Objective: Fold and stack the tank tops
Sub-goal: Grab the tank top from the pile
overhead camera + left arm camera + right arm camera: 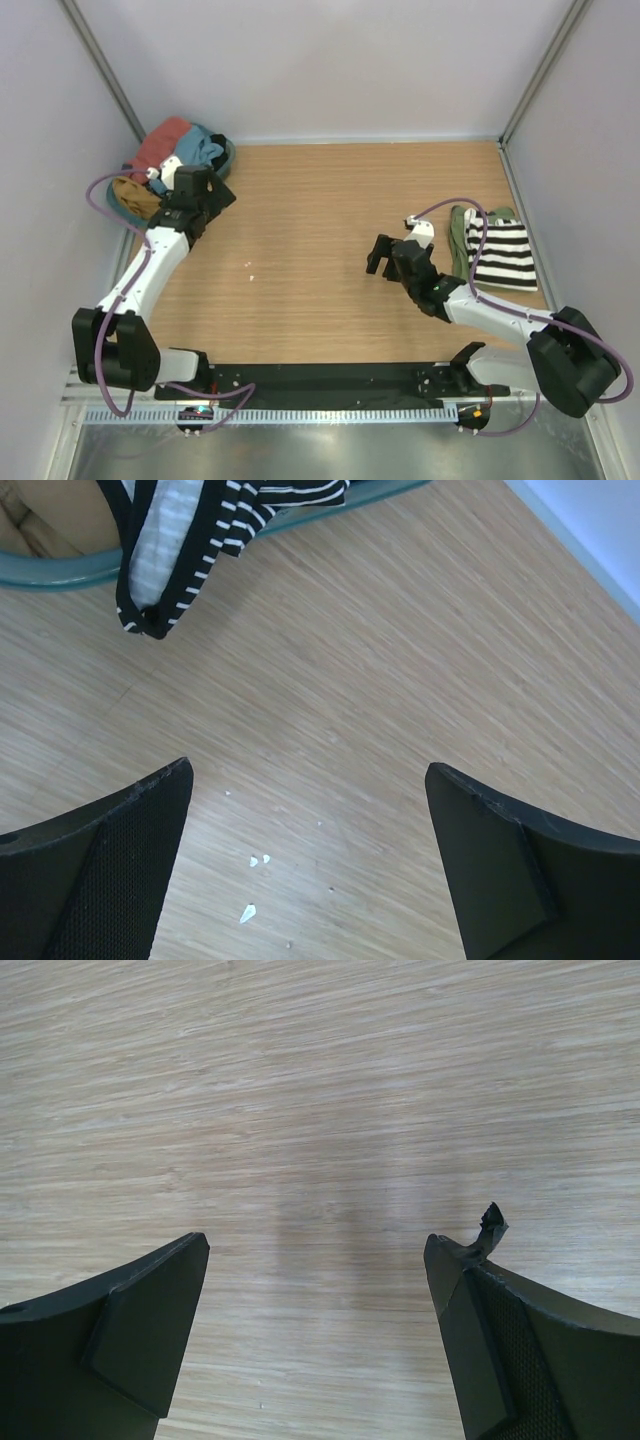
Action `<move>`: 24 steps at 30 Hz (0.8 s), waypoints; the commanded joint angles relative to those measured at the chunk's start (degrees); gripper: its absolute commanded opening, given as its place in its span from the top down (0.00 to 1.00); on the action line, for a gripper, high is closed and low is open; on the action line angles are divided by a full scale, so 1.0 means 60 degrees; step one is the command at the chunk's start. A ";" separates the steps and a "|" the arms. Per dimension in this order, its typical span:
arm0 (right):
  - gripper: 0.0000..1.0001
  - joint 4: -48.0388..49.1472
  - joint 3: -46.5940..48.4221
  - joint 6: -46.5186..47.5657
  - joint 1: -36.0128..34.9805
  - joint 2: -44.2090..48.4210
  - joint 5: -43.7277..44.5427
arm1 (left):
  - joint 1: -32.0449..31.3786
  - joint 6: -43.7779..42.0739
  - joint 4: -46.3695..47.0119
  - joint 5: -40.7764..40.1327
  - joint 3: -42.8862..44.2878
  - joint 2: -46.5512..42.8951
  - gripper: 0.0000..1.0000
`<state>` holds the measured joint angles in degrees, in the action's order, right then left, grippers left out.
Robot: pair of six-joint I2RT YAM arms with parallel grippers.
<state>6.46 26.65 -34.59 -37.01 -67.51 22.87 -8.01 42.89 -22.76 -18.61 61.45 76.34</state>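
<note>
Loose tank tops in coral, teal blue and mustard fill the round teal basket at the back left. My left gripper hovers open beside that basket. In the left wrist view a black-and-white striped tank top hangs over the basket rim, well beyond my left gripper, which holds nothing. At the right lies a folded striped tank top on an olive green one. My right gripper is open over bare wood, left of that stack.
Grey walls close the table at the back and both sides. A few white crumbs lie on the wood left of centre. A torn bit of black tape sticks up from my right gripper's right finger.
</note>
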 commanded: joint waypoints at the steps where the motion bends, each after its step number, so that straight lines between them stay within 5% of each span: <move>1: 0.02 0.0447 0.0055 0.0096 -0.0027 0.0250 0.0202 | 0.0031 -0.0204 0.0147 -0.0222 -0.0091 -0.0315 0.00; 6: 0.03 0.0549 0.0025 0.0125 -0.0013 0.0191 0.0172 | 0.0718 -0.0572 0.0074 -0.1527 0.0494 0.0093 0.00; 12: 0.03 0.0535 0.0025 0.0169 -0.0013 0.0162 0.0158 | 0.1862 -0.0893 -0.0701 -0.1455 0.2791 0.2888 0.04; 20: 0.03 0.0403 -0.0033 0.0242 -0.0013 0.0396 0.0406 | 0.2038 -0.1143 -0.2124 -0.0737 0.6119 0.6551 0.24; 23: 0.03 0.0403 -0.0062 0.0242 -0.0027 0.0499 0.0465 | 0.2068 -0.1114 -0.2226 -0.0269 0.6501 0.6891 0.58; 24: 0.03 0.0403 -0.0063 0.0257 -0.0027 0.0528 0.0494 | 0.2053 -0.1056 -0.2256 -0.0282 0.6501 0.6819 0.85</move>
<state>6.57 26.33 -33.89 -37.01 -66.04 23.42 3.88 37.63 -31.94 -22.00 97.80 118.72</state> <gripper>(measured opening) 0.974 0.344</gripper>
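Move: The black-trimmed tank top, hanging over the basket's near rim, lies about 13 cm ahead of the left hand, 10 cm to its left and 10 cm below. The tan top is some 7 cm ahead, 18 cm left and 12 cm down; the blue one about 18 cm ahead, 4 cm left and 6 cm down. From the right hand, that hanging top is roughly 23 cm ahead, 52 cm left, about level. The left hand swings left and then drives forward towards the basket's near rim, where the black-trimmed tank top hangs, going about 13 cm forward and 10 cm left in all and dropping 9 cm over the later part. As it goes down the fingers tip some 15 degrees further towards the table and turn slightly counter-clockwise, and from wide open they draw in to about a third, closing around the top's hanging end. ##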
